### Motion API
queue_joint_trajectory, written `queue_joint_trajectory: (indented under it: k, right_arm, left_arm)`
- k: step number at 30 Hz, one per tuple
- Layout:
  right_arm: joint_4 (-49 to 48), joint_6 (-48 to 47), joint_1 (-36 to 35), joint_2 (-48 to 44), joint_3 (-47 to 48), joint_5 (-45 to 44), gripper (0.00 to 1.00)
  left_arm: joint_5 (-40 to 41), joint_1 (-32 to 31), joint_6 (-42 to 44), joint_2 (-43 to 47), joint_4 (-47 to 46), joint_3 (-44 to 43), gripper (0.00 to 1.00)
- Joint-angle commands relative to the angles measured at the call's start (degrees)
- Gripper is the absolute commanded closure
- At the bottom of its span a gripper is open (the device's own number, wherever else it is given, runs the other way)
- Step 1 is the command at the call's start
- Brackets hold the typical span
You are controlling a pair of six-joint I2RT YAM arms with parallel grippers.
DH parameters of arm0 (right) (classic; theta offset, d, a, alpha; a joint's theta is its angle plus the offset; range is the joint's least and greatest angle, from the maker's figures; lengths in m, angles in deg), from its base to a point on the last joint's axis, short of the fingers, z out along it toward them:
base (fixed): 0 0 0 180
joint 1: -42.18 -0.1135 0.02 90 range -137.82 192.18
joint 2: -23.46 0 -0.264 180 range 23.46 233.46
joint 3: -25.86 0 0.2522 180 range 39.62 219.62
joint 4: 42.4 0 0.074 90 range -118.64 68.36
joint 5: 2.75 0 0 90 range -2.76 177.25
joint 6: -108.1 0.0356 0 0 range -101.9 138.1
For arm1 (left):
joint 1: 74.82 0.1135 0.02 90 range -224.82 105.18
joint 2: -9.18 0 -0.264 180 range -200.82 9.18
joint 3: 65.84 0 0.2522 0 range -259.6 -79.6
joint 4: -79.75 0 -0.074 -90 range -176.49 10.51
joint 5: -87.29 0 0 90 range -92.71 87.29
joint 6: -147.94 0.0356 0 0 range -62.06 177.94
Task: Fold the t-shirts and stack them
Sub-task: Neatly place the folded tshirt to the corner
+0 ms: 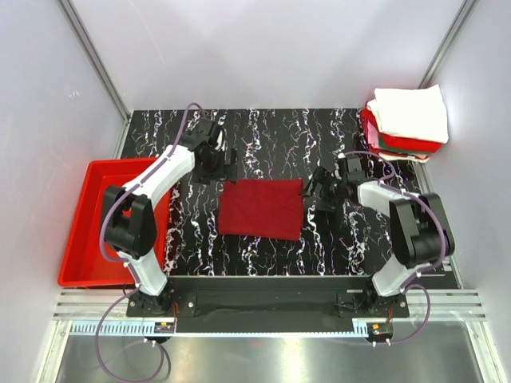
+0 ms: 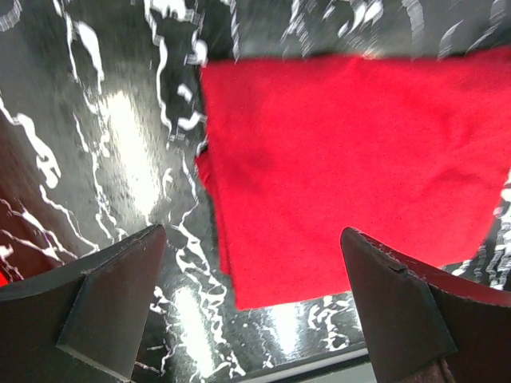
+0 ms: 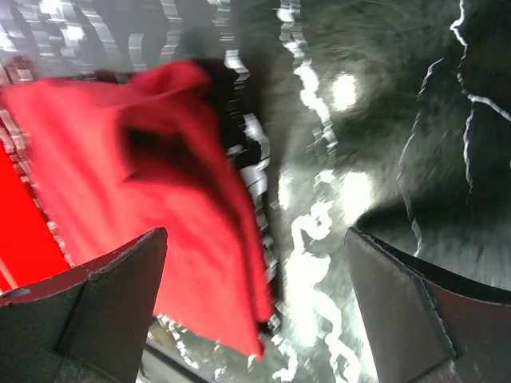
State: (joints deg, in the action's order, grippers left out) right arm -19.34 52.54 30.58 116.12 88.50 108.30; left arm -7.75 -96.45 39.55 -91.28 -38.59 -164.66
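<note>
A dark maroon-red t-shirt [image 1: 262,208], folded into a rectangle, lies flat in the middle of the black marbled table [image 1: 351,247]. A stack of folded t-shirts [image 1: 407,121], white on top with red and green below, sits at the far right corner. My left gripper [image 1: 215,166] hovers open by the maroon shirt's far left corner; its wrist view has the shirt [image 2: 351,167] ahead of empty fingers [image 2: 104,311]. My right gripper [image 1: 322,191] is open beside the shirt's right edge, the cloth [image 3: 160,231] lying rumpled in front of its left finger [image 3: 96,319].
A rigid red plastic tray [image 1: 88,227] stands at the table's left side, behind the left arm. Grey walls close in the back and both sides. The table's near edge runs just behind the arm bases.
</note>
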Motion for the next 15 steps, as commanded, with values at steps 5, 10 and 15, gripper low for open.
queue_joint_trajectory:
  k: [5,10,15]
  right_arm:
    - [-19.62,3.96,-0.01,12.44,-3.00,7.74,0.00]
    - [-27.57,9.41,-3.78,20.70,-3.71,9.09,0.00]
    - [-32.15,11.70,-7.12,24.14,-3.71,9.44,0.00]
  left_arm:
    - [1.96,0.09,0.03,-1.49,-3.42,5.16,0.01]
    - [1.61,0.09,-1.21,-3.42,-4.92,6.48,0.01]
    - [2.22,0.09,-1.82,-5.61,-7.47,9.03,0.01]
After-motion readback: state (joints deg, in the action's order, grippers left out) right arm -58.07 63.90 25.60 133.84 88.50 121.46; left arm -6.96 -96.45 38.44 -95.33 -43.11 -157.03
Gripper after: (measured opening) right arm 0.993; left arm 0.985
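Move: The folded t-shirt lies flat, its middle about 14 cm to the right gripper's left, 3 cm back and 2 cm below. Its far right corner is only about 4 cm left and 3 cm ahead. From the left gripper, the t-shirt's middle is some 11 cm right, 5 cm back and 9 cm down. The folded stack stands about 23 cm right and 18 cm ahead of the right gripper; the red bin sits roughly 28 cm left and 9 cm back from the left. Sweep the right gripper low over the table, fingers wide open, about 9 cm left and 5 cm forward into the t-shirt's far right corner, rolling some 20 degrees so its left side rises, until the cloth sits between the fingers and against one of them. Meanwhile sink the open left gripper about 6 cm towards the t-shirt's far left corner, easing slightly back. ##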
